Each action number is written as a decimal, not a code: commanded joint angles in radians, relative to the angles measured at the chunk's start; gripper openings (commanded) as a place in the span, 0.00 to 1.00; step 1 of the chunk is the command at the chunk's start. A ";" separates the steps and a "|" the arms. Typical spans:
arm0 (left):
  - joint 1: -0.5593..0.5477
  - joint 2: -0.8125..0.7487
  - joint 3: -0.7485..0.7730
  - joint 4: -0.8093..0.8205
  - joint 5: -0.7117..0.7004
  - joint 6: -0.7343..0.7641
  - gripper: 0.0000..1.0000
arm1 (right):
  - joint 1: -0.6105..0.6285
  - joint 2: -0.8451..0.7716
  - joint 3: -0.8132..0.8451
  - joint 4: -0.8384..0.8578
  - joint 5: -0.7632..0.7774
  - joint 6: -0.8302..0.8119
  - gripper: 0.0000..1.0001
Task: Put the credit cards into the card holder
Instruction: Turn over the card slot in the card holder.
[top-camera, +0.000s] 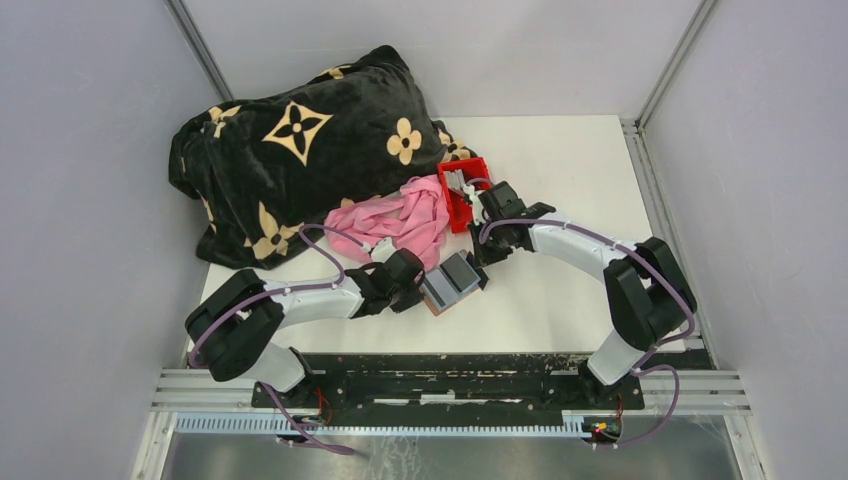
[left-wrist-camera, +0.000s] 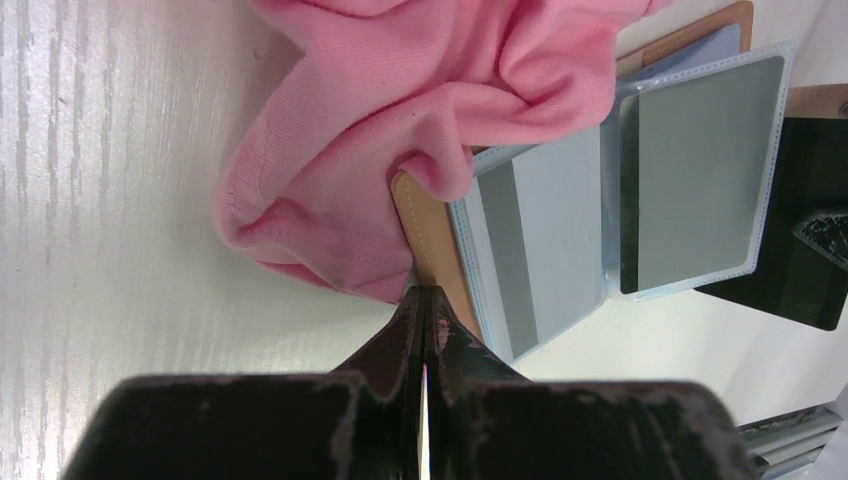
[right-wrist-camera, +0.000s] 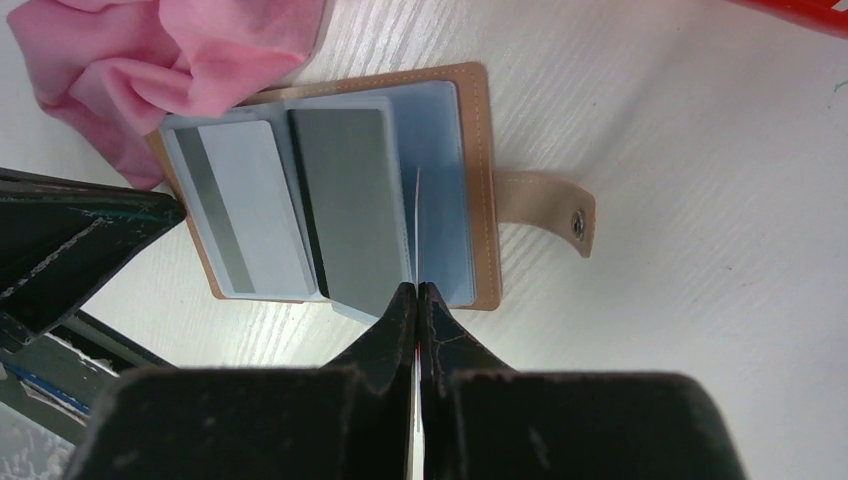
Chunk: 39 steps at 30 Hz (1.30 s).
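The brown card holder (top-camera: 452, 283) (right-wrist-camera: 482, 180) (left-wrist-camera: 430, 235) lies open on the table, its snap tab (right-wrist-camera: 550, 212) pointing right. Its clear sleeves hold a pale striped credit card (right-wrist-camera: 245, 210) (left-wrist-camera: 540, 230) and a grey one (right-wrist-camera: 345, 200) (left-wrist-camera: 700, 170). My right gripper (right-wrist-camera: 415, 288) (top-camera: 480, 255) is shut at the holder's right end. A thin white card edge (right-wrist-camera: 415, 220) runs straight out from its tips over the right sleeve. My left gripper (left-wrist-camera: 425, 292) (top-camera: 425, 285) is shut with nothing in it, its tips against the holder's leather cover by the pink cloth.
A crumpled pink cloth (top-camera: 405, 215) (left-wrist-camera: 400, 100) (right-wrist-camera: 150, 50) overlaps the holder's far left corner. A red plastic bin (top-camera: 462, 190) holding more cards sits just behind the right gripper. A large black patterned blanket (top-camera: 300, 140) fills the back left.
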 joint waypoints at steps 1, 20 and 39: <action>0.012 0.057 -0.043 -0.127 -0.049 0.023 0.03 | 0.014 -0.058 0.007 -0.008 -0.005 0.002 0.01; 0.016 0.067 -0.039 -0.121 -0.048 0.030 0.03 | 0.111 -0.031 0.126 -0.047 -0.004 0.022 0.01; 0.020 0.021 -0.070 -0.152 -0.056 0.015 0.03 | 0.198 0.064 0.100 0.030 -0.024 0.061 0.01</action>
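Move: The dark-grey card slot to be turned has its middle about 5 cm left of the right hand, some 1 cm back and 4 cm below; that hand already holds the black card at the slot's free edge. The light card slot lies farther over, about 9 cm left and 4 cm back. The red box is some 17 cm ahead and 4 cm left, the pink cloth 11 cm ahead and 18 cm left. From the left hand, the dark-grey slot lies about 8 cm right and 4 cm ahead, almost level. The dark-grey slot is carried over by the black card in the right hand's closed fingers: first up about 3 cm, then leftward in an arc of some 7 cm and 4 cm back towards the left fingers, turning slightly counter-clockwise and sinking about 2 cm at the end. The left hand stays shut with its tips on the card holder's outer edge. ##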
